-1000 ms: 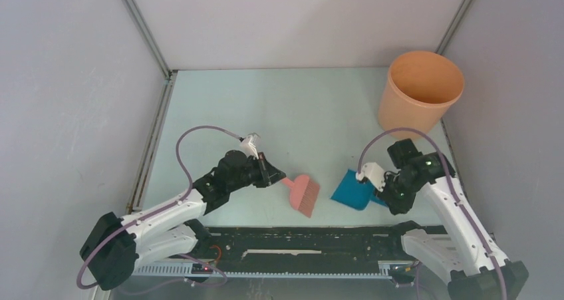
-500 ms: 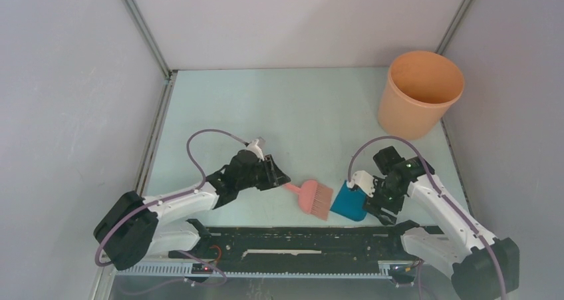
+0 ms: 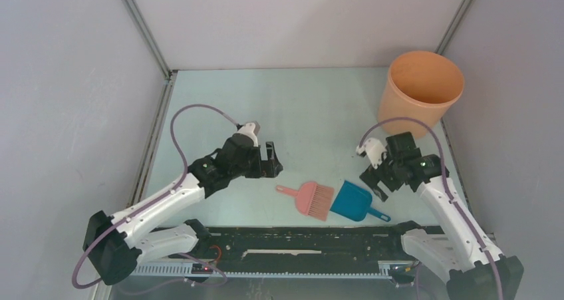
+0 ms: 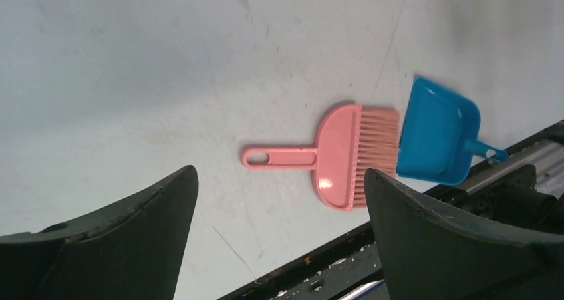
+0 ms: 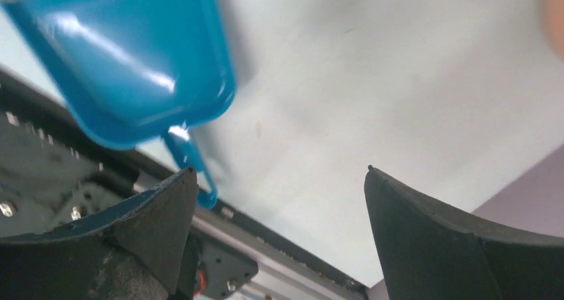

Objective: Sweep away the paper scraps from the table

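Note:
No paper scraps show in any view. The pale mint table (image 3: pixel 299 107) carries a pink hand brush (image 3: pixel 312 199) and a blue dustpan (image 3: pixel 354 201), lying side by side near the front edge, bristles against the pan's mouth. My left gripper (image 3: pixel 267 160) hovers open, up and to the left of the brush, holding nothing; in the left wrist view the brush (image 4: pixel 339 157) and dustpan (image 4: pixel 435 130) lie beyond my left gripper (image 4: pixel 279 173). My right gripper (image 3: pixel 374 182) is open and empty, just right of the pan. The right wrist view shows the dustpan (image 5: pixel 133 54) free on the table, above my right gripper (image 5: pixel 279 170).
An orange bucket (image 3: pixel 420 90) stands at the back right corner of the table. A black rail (image 3: pixel 299 243) runs along the front edge, just below the brush and pan. Grey walls close in the left, back and right sides.
Both grippers have opened and let go: the brush and the dustpan now lie on the table near the front edge. Both arms have drawn back from them, the left one leftward, the right one backward.

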You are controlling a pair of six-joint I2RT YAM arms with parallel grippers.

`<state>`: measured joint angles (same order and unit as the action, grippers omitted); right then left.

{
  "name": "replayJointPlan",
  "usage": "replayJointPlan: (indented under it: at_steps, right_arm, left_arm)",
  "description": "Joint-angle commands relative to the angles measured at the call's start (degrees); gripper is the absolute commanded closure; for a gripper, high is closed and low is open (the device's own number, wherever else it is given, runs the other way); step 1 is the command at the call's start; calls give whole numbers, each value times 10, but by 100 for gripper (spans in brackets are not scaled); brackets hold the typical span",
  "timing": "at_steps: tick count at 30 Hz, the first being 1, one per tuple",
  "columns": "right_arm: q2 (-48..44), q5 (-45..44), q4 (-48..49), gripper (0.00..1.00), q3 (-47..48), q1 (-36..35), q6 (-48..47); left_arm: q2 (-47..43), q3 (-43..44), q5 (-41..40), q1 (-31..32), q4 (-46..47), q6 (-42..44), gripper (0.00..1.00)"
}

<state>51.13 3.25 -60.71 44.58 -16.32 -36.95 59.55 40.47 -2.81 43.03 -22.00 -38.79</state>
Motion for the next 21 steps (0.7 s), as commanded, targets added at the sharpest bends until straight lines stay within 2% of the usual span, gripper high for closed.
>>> replayJointPlan:
  at_steps: [1, 4, 7, 10, 14, 18, 21]
  right_arm:
    - [35, 25, 86, 0, 89, 65, 111]
    - [43, 116, 106, 0, 122, 111, 153]
    - [26, 140, 161, 0, 126, 122, 214]
    - [10, 163, 201, 0, 125, 122, 265]
    - [-18, 208, 252, 0, 114, 122, 322]
    - [-65, 277, 334, 0, 42, 146, 351]
    - [-108, 297, 373, 0, -21, 191, 350]
  left_arm:
    - [-12, 109, -79, 2, -141, 119, 0]
    - [-8, 159, -123, 1, -193, 170, 0]
    - [-10, 194, -190, 0, -221, 213, 0]
    - [-28, 196, -251, -15, -205, 251, 0]
    - [-75, 150, -209, -96, -132, 259, 0]
    - [-125, 84, -154, -141, -57, 254, 0]
    - [-151, 76, -192, -149, -61, 253, 0]
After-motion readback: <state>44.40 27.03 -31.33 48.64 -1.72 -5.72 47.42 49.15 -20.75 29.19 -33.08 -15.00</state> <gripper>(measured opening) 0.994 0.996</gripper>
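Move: Neither hand goes for anything; the table is clear of scraps, and the brush and dustpan lie free. From the left hand the brush is about 12 cm to the right, 7 cm back and 12 cm below; the dustpan lies some 17 cm right of the brush and 1 cm nearer the base. From the right hand the dustpan is about 5 cm left, 3 cm back and 10 cm below, with the bin some 28 cm ahead and 15 cm right. Up first, then out to the left by about 13 cm and a little forward, the empty left hand draws away from the brush, tipping up towards level. The right hand meanwhile climbs about 13 cm away from the dustpan, going forward and then drifting left, its left side rolling up and the wrist turning some 20 degrees clockwise. Both grippers stay wide open and touch nothing. ##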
